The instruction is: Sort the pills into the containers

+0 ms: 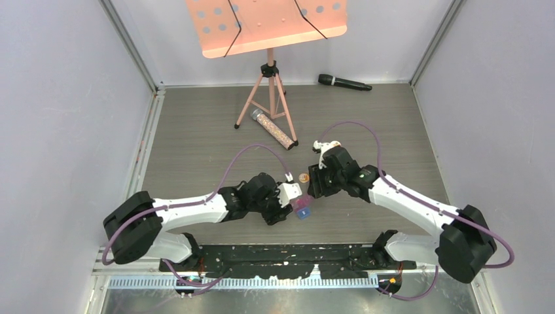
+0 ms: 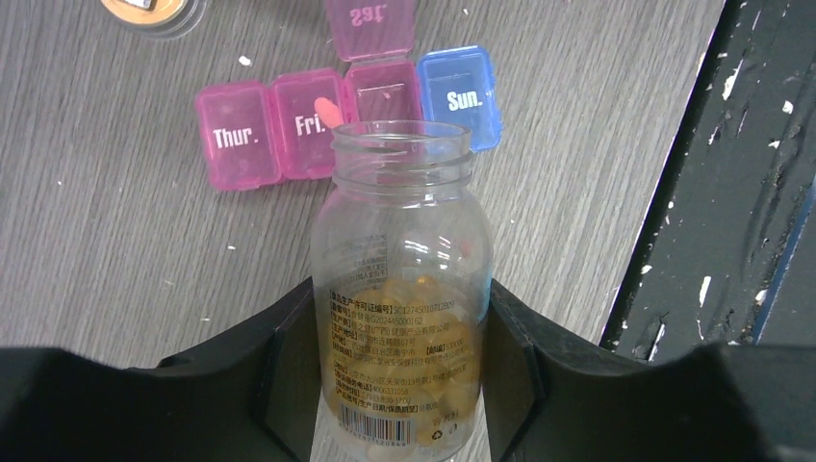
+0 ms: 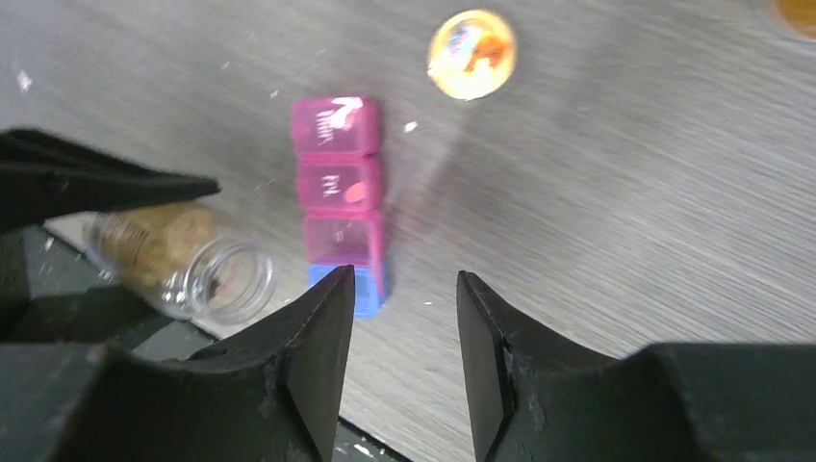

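My left gripper (image 2: pixel 399 298) is shut on a clear pill bottle (image 2: pixel 402 250) with yellow pills (image 2: pixel 404 366) in its lower part. The bottle's open mouth points at the containers (image 2: pixel 241 135), a strip of pink boxes marked Thur. and Fri., a Sat. box with its lid flipped back, and a blue Sun. box (image 2: pixel 460 94). One pink pill (image 2: pixel 327 111) lies on top of the Fri. box, beside the open one. My right gripper (image 3: pixel 404 279) hangs open above the table beside the pink boxes, nothing between its fingers. In the top view both grippers (image 1: pixel 291 195) (image 1: pixel 313 186) are near the strip (image 1: pixel 303 210).
The bottle's gold cap (image 3: pixel 471 53) lies on the table beyond the strip. A clear tube of speckled beads (image 1: pixel 275 129), a pink music stand (image 1: pixel 268 85) and a black microphone (image 1: pixel 345 82) are at the back. The black base rail (image 2: pixel 731 192) runs along the near table edge.
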`<state>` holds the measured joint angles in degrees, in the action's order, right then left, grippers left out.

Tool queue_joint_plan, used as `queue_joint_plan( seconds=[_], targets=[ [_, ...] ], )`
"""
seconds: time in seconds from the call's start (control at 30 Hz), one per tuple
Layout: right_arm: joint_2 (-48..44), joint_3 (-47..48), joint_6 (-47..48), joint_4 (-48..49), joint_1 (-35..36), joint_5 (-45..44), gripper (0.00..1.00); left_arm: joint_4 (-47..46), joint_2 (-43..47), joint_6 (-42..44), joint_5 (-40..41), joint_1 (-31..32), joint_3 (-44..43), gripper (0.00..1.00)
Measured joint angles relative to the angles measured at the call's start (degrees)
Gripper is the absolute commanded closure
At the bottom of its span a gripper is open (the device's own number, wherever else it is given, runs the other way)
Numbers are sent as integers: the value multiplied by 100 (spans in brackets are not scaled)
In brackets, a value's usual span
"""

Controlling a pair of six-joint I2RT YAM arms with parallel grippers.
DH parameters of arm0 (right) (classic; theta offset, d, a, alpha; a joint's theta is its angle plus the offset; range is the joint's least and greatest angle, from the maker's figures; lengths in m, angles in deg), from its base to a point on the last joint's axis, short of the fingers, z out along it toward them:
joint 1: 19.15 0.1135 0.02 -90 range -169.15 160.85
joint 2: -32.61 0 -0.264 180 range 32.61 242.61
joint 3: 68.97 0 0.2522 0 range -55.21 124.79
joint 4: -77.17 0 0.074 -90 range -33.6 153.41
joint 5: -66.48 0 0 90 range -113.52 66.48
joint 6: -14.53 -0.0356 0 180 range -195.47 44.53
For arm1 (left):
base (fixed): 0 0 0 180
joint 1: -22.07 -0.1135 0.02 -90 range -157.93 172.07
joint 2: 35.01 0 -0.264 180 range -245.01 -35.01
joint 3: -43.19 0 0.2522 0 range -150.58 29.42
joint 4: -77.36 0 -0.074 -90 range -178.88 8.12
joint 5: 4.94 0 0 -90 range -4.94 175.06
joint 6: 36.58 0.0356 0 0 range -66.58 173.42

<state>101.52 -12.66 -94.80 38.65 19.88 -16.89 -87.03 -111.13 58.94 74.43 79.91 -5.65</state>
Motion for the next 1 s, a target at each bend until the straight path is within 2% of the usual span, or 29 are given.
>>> queue_joint_plan(
  seconds=[0.23, 0.37, 0.63, 1.0],
  targets=[
    [-800, -131, -522, -177, -439, -1552, 49, 498, -326, 282, 378, 369, -518, 100],
    [-1161, -448, -776, -278, -857, -1969, 49, 876, -586, 442, 789, 603, -876, 100],
    [-1305, -883, -1025, -323, -1180, -2002, 49, 1591, -951, 688, 1939, 1005, -1445, 100],
    [-1303, -1054, -1106, -221, -1261, -1794, 49, 2232, -1298, 697, 2568, 1051, -1886, 100]
  ],
)
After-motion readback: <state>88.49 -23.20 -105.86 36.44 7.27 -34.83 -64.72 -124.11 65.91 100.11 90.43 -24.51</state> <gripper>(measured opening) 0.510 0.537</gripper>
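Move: Ahead and to the right of the left hand, which already holds the open bottle mouth-rightward, lies the pill box's open compartment between Fri and Sun: about 3 cm ahead, 5 cm right, 4 cm below. The loose round cap lies some 11 cm ahead and 6 cm right of that hand. From the empty right hand the open compartment is about 2 cm back, 4 cm left and 7 cm below; the white-capped bottle is roughly 12 cm ahead and 5 cm right. Tipping the open bottle's mouth down towards the pill box, the left hand eases about 1.5 cm right, then swings back left and goes about 2 cm forward at an even height, rolling some 30 degrees and keeping its grip. The right hand clears off about 11 cm to the right, hopping up then sinking, turning some 30 degrees clockwise, fingers still half open. ##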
